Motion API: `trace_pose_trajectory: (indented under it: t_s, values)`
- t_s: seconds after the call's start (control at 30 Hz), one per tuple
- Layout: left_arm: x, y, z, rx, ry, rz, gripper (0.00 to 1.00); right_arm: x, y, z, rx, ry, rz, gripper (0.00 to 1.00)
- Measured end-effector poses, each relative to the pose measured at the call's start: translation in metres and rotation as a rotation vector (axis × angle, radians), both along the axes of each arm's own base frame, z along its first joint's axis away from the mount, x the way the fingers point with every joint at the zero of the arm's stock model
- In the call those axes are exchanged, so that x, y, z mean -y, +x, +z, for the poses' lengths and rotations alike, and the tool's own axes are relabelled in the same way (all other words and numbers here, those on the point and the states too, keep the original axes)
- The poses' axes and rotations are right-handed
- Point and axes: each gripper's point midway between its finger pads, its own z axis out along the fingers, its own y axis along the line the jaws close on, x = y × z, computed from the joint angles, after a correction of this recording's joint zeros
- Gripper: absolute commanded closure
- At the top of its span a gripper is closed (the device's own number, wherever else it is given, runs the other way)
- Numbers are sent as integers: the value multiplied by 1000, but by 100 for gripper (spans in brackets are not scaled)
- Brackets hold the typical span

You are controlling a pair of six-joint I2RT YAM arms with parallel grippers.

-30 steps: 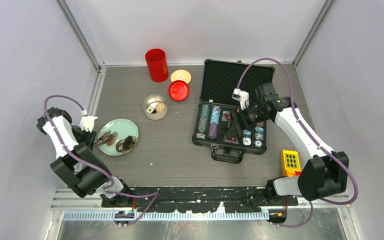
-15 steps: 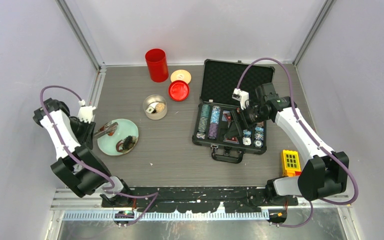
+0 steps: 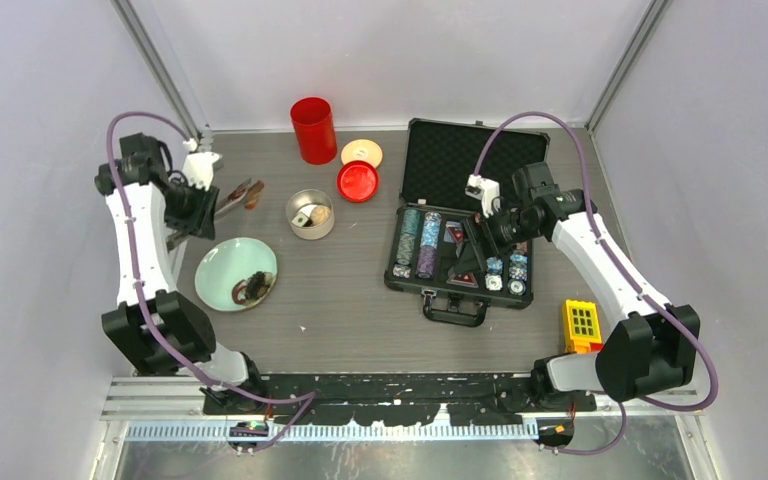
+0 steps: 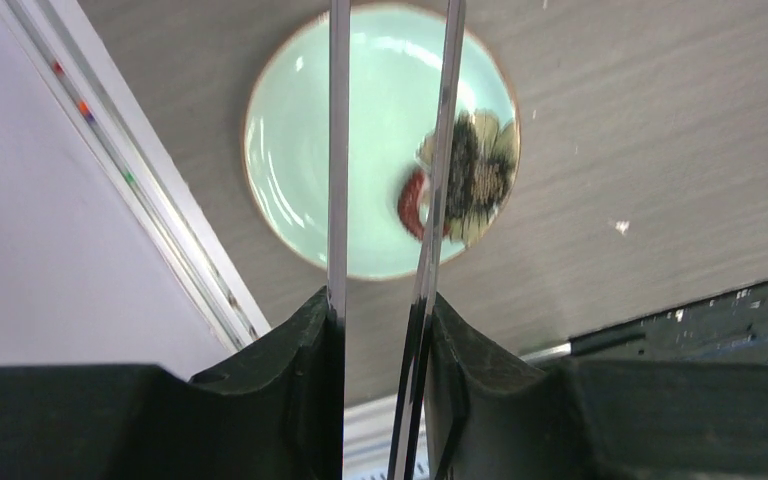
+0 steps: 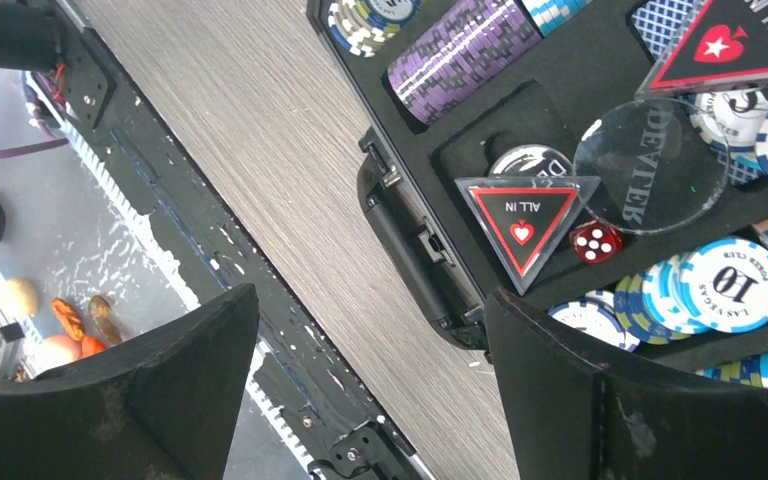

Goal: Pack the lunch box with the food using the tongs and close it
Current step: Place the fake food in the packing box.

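My left gripper (image 3: 203, 207) is raised at the back left and shut on the tongs (image 3: 232, 200). Their tips hold a reddish-brown bit of food (image 3: 252, 190), in the air left of the lunch box (image 3: 310, 213). That steel tin holds a beige and a dark morsel. Its cream lid (image 3: 361, 152) lies behind it. In the left wrist view my gripper (image 4: 380, 310) pinches the two tong arms (image 4: 338, 150) over the green plate (image 4: 300, 150), which carries dark food (image 4: 470, 170). The tongs' tips are cut off there. My right gripper (image 5: 370, 300) is open over the poker case's front edge.
The pale green plate (image 3: 218, 275) sits near the left front. A red cup (image 3: 313, 130) and a red lid (image 3: 357, 181) stand behind the tin. The open black poker case (image 3: 460, 160) fills the right middle. A yellow block (image 3: 581, 325) lies by the right arm.
My left arm has lifted the tongs off the plate and swung them back and right toward the tin, carrying a brown bit. The right arm has barely moved.
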Motion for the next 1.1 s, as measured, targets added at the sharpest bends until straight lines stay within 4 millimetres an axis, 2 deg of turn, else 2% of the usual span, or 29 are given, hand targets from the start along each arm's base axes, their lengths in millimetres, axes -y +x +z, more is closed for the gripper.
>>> trace_pose_trajectory:
  t_s: [0.27, 0.33, 0.5, 0.63, 0.77, 1.1]
  values:
    - [38, 80, 31, 133, -44, 17, 82, 13, 7, 1, 36, -71, -44, 12]
    - [46, 103, 40, 178, -56, 25, 82, 20, 12, 5, 59, -89, -68, 12]
    - [63, 145, 50, 245, -86, 44, 81, 34, 24, 19, 116, -109, -129, 12]
    - [75, 174, 46, 271, -109, 62, 81, 42, 29, 22, 127, -113, -159, 12]
    - [87, 199, 32, 270, -124, 68, 80, 49, 33, 22, 125, -117, -187, 12]
    - [110, 246, -1, 256, -133, 64, 78, 59, 36, 22, 112, -114, -241, 12]
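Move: Ahead and to the right of the left hand, which still grips the tongs with the orange-brown fake food in their tips, stands the red cup, about 38 cm forward, 22 cm right and 13 cm lower. The round metal tin lies some 17 cm forward and 22 cm right of the left hand, the red lid 29 cm forward and 34 cm right, both around 19 cm below. From the right hand the cup lies roughly 45 cm forward and 43 cm left. Swinging the tongs forward, the left hand reaches about 25 cm out and 11 cm right, passing left of the tin towards the red cup; it rises some 5 cm over the first half, then sinks back as much, fingertips tilting up about 15 degrees, grip kept. The empty, open right hand shifts some 6 cm right and a little forward and up, turning clockwise. ##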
